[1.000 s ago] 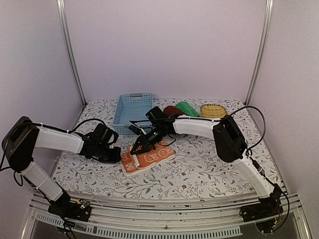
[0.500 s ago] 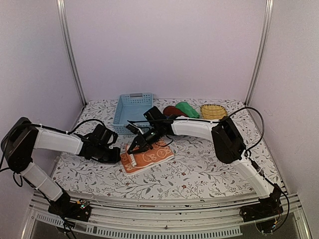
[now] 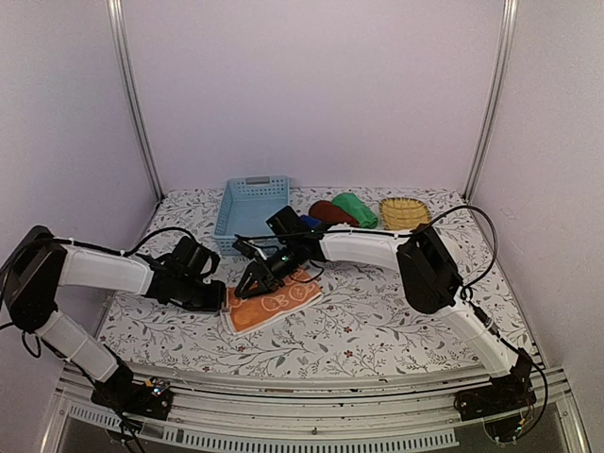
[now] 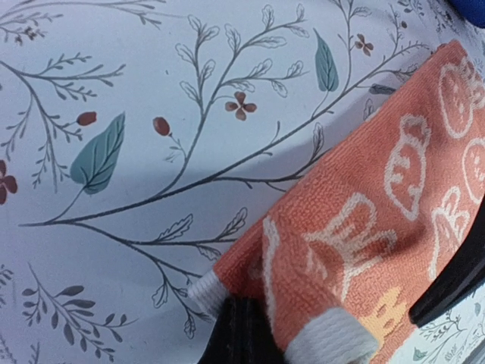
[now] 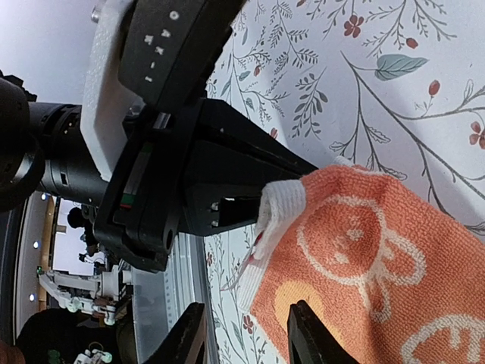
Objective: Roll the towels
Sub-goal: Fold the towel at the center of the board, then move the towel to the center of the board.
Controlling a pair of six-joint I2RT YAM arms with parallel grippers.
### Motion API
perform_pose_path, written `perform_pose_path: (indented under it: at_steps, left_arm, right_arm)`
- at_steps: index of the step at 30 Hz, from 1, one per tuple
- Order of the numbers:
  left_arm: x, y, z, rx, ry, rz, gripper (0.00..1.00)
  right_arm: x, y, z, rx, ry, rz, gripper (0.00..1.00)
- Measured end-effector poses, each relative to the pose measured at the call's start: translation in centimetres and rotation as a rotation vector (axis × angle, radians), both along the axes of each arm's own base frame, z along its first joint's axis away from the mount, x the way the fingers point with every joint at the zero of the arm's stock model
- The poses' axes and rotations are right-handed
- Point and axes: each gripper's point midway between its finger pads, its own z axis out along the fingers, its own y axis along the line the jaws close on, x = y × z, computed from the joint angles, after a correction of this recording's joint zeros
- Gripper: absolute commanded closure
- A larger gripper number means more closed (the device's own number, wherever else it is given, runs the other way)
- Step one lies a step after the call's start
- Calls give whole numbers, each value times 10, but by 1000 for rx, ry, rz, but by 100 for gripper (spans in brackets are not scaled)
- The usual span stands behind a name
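Note:
The orange towel (image 3: 274, 304) with its white pattern lies spread on the flowered table. My left gripper (image 3: 224, 297) is shut on its white-hemmed left corner (image 4: 333, 341), and one dark finger (image 4: 242, 334) shows under the cloth. My right gripper (image 3: 253, 283) hovers open just over the towel's left end (image 5: 364, 250), with nothing between its fingertips (image 5: 189, 334). In the right wrist view the left gripper (image 5: 227, 182) pinches the white hem (image 5: 284, 201). A maroon towel (image 3: 326, 211), a green towel (image 3: 354, 208) and a dark blue one (image 3: 310, 222) lie at the back.
A light blue plastic basket (image 3: 252, 209) stands at the back left of the towels. A yellow wicker tray (image 3: 404, 209) sits at the back right. The right arm reaches across the table's middle. Metal frame posts stand at both back corners.
My right gripper has opened and let go of the orange towel, shifting slightly left. The towel's lifted left end has dropped and it lies flatter, a bit further left. The left gripper keeps its hold.

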Motion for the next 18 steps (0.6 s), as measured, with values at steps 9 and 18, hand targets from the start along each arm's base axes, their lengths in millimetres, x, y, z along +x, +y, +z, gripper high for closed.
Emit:
perform_pose_path:
  at_steps: [9,18]
  left_arm:
    - [-2,22,38,26,-71,97,100]
    - [6,22,72,-21,-141,141,100]
  right_arm:
    - [16,-23,10,32,-54,9,62]
    - [96,-80,43,60,-276,-106,66]
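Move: Just at the towel's far left corner, the left hand's closed tips are caught by its raised edge; the folded towel's middle lies about 10 cm to the right and 1 cm ahead. The basket is some 25 cm ahead and 6 cm right, the blue towel about 21 cm ahead and 22 cm right. From the right hand the orange towel's middle is some 6 cm below, 4 cm right and 1 cm back. Drawing off the fresh fold, the left hand lifts about 7 cm with a slight drift left, its shut fingers coming free of the towel's corner. The right hand, already part-open, stays that way and backs off from the left edge, going forward about 10 cm, nearly as far right, and a little up, past the basket's near side towards the blue towel, its wrist turning some 15 degrees. ##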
